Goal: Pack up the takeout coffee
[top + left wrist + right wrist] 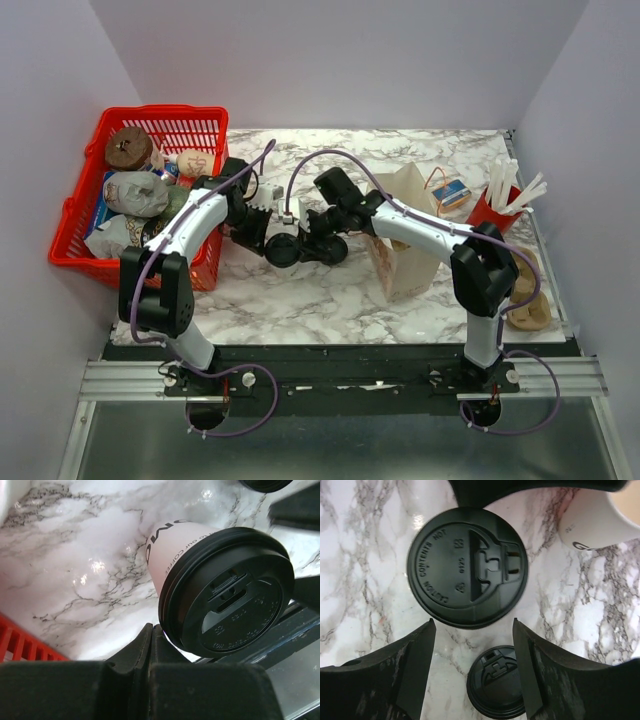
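Note:
The takeout coffee (pixel 225 590), a whitish paper cup with a round black lid, shows tilted in the left wrist view. Its lid rim lies right beside the tips of my left gripper (pixel 152 630), which is shut with nothing between its fingers. From above, the coffee (pixel 283 250) stands mid-table between my left gripper (pixel 266 230) and my right gripper (pixel 318 245). In the right wrist view the coffee's lid (pixel 467 567) sits just ahead of my right gripper (pixel 473 622), which is open and holds nothing.
A loose flat black lid (pixel 495 682) lies on the marble below the right fingers. An open paper cup (pixel 592 520) stands nearby. A paper bag (pixel 405 240) stands right of centre. The red basket (pixel 205 120) of groceries is at the left, a red holder (pixel 495 205) at the back right.

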You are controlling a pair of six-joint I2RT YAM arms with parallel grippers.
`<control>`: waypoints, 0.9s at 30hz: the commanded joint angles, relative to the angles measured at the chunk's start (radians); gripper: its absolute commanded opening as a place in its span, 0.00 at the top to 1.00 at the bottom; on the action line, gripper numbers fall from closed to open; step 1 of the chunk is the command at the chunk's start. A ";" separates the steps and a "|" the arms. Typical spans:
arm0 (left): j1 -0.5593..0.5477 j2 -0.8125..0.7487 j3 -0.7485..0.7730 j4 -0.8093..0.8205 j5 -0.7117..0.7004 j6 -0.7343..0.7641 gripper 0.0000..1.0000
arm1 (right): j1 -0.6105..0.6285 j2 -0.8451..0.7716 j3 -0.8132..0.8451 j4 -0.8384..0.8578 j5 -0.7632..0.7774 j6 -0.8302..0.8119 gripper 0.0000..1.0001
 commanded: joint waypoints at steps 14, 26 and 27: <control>-0.001 0.097 0.152 0.058 0.034 -0.015 0.86 | 0.042 -0.059 -0.079 -0.063 0.017 -0.011 0.28; -0.001 -0.142 0.143 -0.012 -0.052 -0.129 0.24 | 0.043 -0.204 -0.163 -0.092 0.020 -0.011 0.27; -0.001 -0.162 0.131 -0.015 -0.012 -0.167 0.22 | 0.043 -0.212 -0.163 -0.095 0.029 -0.011 0.27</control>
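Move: The lidded coffee cup stands about 5 cm to the right of the left hand, level with it fore and aft, its middle some 5 cm lower. From the left hand, the open paper cup is about 13 cm ahead and 4 cm left. For the right hand the lidded cup lies roughly 6 cm left, straight across and 6 cm lower; the loose lid is about 6 cm right, 1 cm ahead and 11 cm below. Shut left fingertips come free of the side of the cup's lid: the hand slides forward nearly level by some 4 cm, then lifts about 5 cm as its fingers spread wide. The right hand, staying open, draws back about 5 cm and drifts 2 to 3 cm right, away from the lidded cup, dipping slightly before it rises again. ##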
